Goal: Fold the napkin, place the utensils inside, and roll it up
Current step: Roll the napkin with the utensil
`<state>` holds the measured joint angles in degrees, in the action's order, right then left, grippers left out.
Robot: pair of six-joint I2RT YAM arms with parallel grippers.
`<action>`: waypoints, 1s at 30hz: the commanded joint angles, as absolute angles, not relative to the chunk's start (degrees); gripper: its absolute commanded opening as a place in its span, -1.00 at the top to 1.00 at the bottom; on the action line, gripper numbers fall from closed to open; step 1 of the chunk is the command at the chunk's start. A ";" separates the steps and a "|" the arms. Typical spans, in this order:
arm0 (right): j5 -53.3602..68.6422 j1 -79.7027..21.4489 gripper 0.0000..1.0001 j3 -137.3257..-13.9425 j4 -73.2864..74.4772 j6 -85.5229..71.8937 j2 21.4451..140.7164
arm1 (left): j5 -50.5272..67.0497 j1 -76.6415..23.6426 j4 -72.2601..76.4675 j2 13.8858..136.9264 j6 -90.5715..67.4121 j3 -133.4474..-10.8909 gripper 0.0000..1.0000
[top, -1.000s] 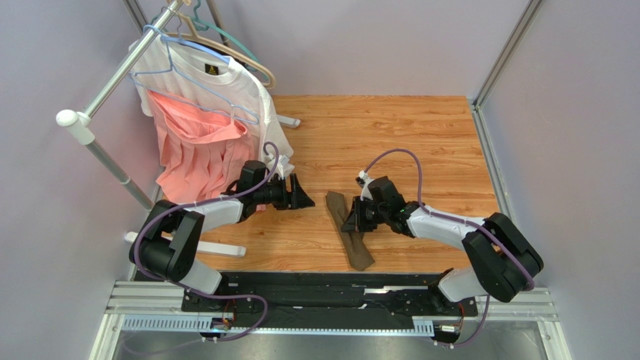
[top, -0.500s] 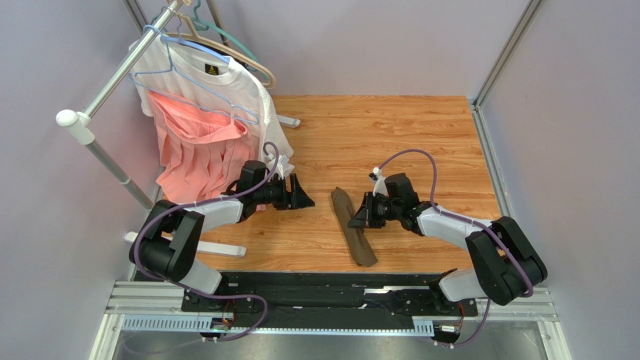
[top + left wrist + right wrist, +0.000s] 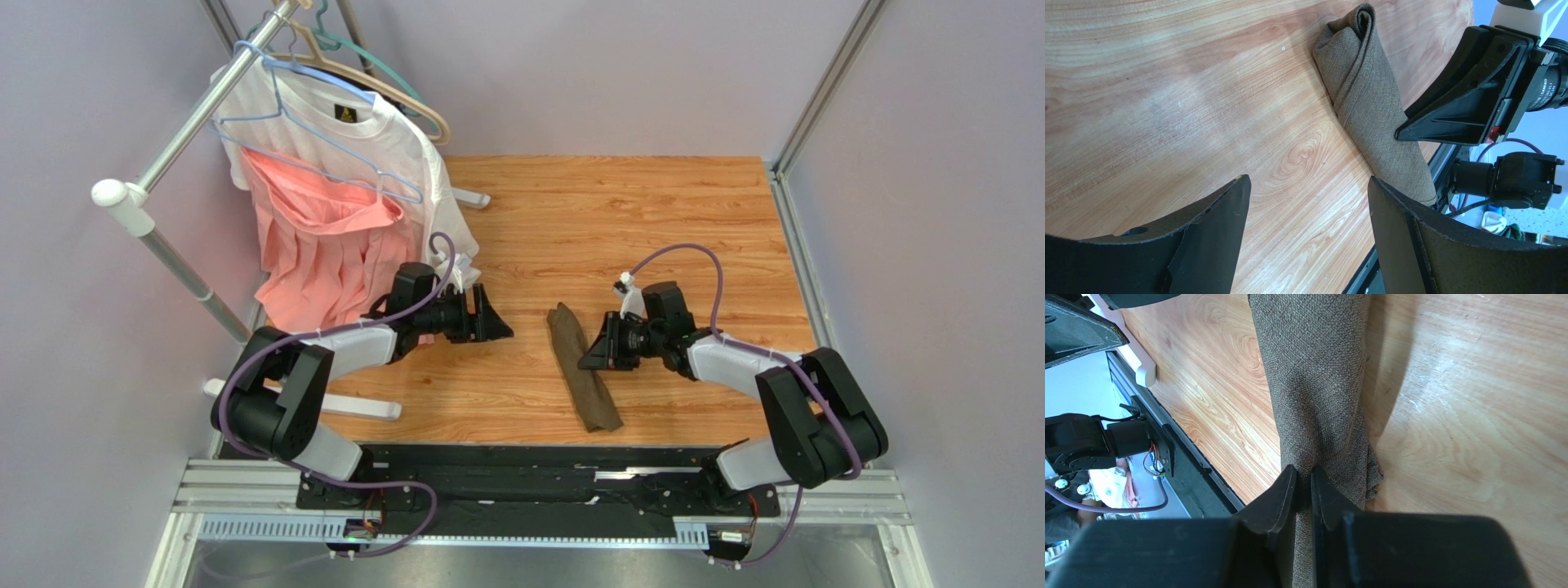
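Observation:
The napkin lies rolled into a long olive-brown bundle on the wooden table, running from the middle toward the near edge. No utensils show in any view. My right gripper sits at the roll's right side. In the right wrist view its jaws stand almost together, with a fold of the napkin pinched between them. My left gripper hovers open to the left of the roll, apart from it. The left wrist view shows bare wood between its fingertips, with the napkin beyond them.
A clothes rack stands at the far left with a white T-shirt and a pink garment on hangers. Its white foot lies by the left arm. Pale walls close in both sides. A black rail runs along the near edge.
My right gripper has drawn a little to the right, and the rolled napkin has shifted right with it and straightened. The left arm has not moved.

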<state>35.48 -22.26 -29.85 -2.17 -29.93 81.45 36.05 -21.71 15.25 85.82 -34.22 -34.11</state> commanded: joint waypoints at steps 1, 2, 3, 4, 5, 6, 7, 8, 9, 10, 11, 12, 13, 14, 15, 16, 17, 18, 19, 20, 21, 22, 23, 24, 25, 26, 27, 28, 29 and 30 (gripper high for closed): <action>33.93 -21.53 0.41 -31.72 1.82 -25.84 81.21 | 36.12 -21.36 15.82 84.64 -33.22 -33.66 -0.57; 33.66 -21.53 0.33 -31.90 2.63 -25.32 80.25 | 36.21 -21.36 15.82 84.64 -33.22 -33.58 -0.57; 32.79 -21.53 0.28 -32.17 3.42 -24.96 79.81 | 36.21 -21.36 15.91 84.64 -33.22 -33.57 -0.57; 32.26 -21.53 0.18 -32.43 5.34 -24.61 79.20 | 36.21 -21.36 15.82 84.55 -33.14 -33.57 -0.57; 31.73 -21.62 0.12 -33.13 6.41 -23.74 78.06 | 36.21 -21.36 15.82 84.64 -33.13 -33.57 -0.57; 30.51 -21.53 0.08 -33.57 7.72 -23.30 77.35 | 36.30 -21.36 15.82 84.55 -33.13 -33.57 -0.57; 29.89 -21.45 0.05 -34.10 10.26 -22.68 76.47 | 36.39 -21.36 15.91 84.46 -33.13 -33.57 -0.57; 28.32 -21.62 0.05 -34.88 11.76 -22.24 74.46 | 36.56 -21.36 15.91 84.46 -33.13 -33.57 -0.57; 27.34 -21.53 0.04 -35.41 13.00 -21.45 73.23 | 36.48 -21.36 15.91 84.46 -33.05 -33.57 -0.57; 26.20 -21.62 0.01 -35.77 15.71 -21.01 71.99 | 36.56 -21.36 16.00 84.46 -33.05 -33.49 -0.57; 23.58 -21.80 0.00 -37.08 17.21 -20.57 70.50 | 36.65 -21.36 16.00 84.55 -32.96 -33.49 -0.57; 21.81 -22.06 0.00 -37.79 18.71 -19.52 68.05 | 36.82 -21.36 16.08 84.46 -32.87 -33.49 -0.57; 20.06 -22.50 0.00 -38.58 21.77 -19.16 66.90 | 36.91 -21.36 16.26 84.55 -32.87 -33.57 -0.58; 16.73 -23.98 -0.01 -39.45 23.10 -18.90 65.93 | 36.91 -21.36 16.35 84.55 -32.87 -33.49 -0.57; 15.13 -25.21 -0.01 -41.29 24.33 -18.46 64.79 | 37.00 -21.36 16.43 84.55 -32.87 -33.40 -0.57; 13.64 -26.62 -0.01 -42.35 26.43 -18.63 64.60 | 37.18 -21.36 16.52 84.55 -32.78 -33.40 -0.57; 10.32 -30.11 -0.01 -43.32 27.24 -18.89 64.69 | 37.35 -21.36 16.52 84.64 -32.70 -33.31 -0.57; 8.63 -32.23 -0.01 -45.33 27.94 -19.16 64.95 | 37.44 -21.36 16.61 84.55 -32.70 -33.31 -0.57; 7.05 -34.52 -0.01 -46.22 28.65 -20.12 65.65 | 37.44 -21.36 16.70 84.55 -32.70 -33.31 -0.57; 4.60 -38.89 -0.01 -46.93 28.74 -20.74 66.35 | 37.53 -21.36 16.87 84.46 -32.70 -33.14 -0.57; 4.14 -40.76 -0.01 -47.72 28.39 -21.53 67.05 | 37.53 -21.36 17.05 84.46 -32.78 -32.96 -0.57; 4.04 -42.26 -0.01 -48.59 27.08 -23.10 68.89 | 37.53 -21.36 17.14 84.20 -32.78 -32.87 -0.57; 4.13 -44.80 -0.01 -49.04 26.29 -24.16 69.78 | 37.53 -21.36 17.40 84.11 -32.96 -32.44 -0.57; 4.30 -45.96 -0.02 -49.04 24.10 -24.87 70.83 | 37.44 -21.36 17.58 83.94 -33.05 -32.34 -0.58; 4.65 -46.84 -0.02 -49.22 23.21 -25.83 73.45 | 37.44 -21.36 17.75 83.85 -33.13 -32.17 -0.57; 4.83 -48.24 -0.02 -49.48 22.59 -26.10 74.87 | 37.53 -21.36 17.75 83.76 -33.05 -31.99 -0.58; 4.49 -48.86 -0.02 -49.83 22.33 -26.36 76.54 | 37.53 -21.36 17.67 83.67 -33.05 -31.99 -0.57; 4.31 -49.39 -0.01 -50.70 22.41 -26.37 77.94 | 37.79 -21.36 17.58 83.58 -32.96 -31.99 -0.57; 3.44 -50.09 -0.01 -51.15 22.76 -26.28 80.66 | 37.79 -21.36 17.49 83.50 -32.87 -31.99 -0.57; 2.73 -50.45 -0.01 -51.59 23.55 -26.45 81.73 | 37.79 -21.36 17.14 83.24 -32.78 -31.91 -0.58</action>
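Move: The right hand, fingers nearly shut, is at the middle of the napkin roll, whose centre is straight below, about 2 cm down. The roll's far end is some 8 cm ahead and 3 cm to the left, its near end about 9 cm back and 3 cm to the right, with the table's near edge 12 cm straight back. From the waiting left hand the roll's middle is roughly 12 cm right, 6 cm back and 5 cm lower. The right hand opens its fingers to about half, lets go of the napkin roll and draws off about 3 cm to the right while beginning to lift, climbing some 8 cm clear of it. From there it swings left and back over the roll and sinks again, ending open above the roll's left side, about 5 cm left of and 5 cm above where it began, its fingers tipped more steeply down and the wrist turned a little counter-clockwise. ##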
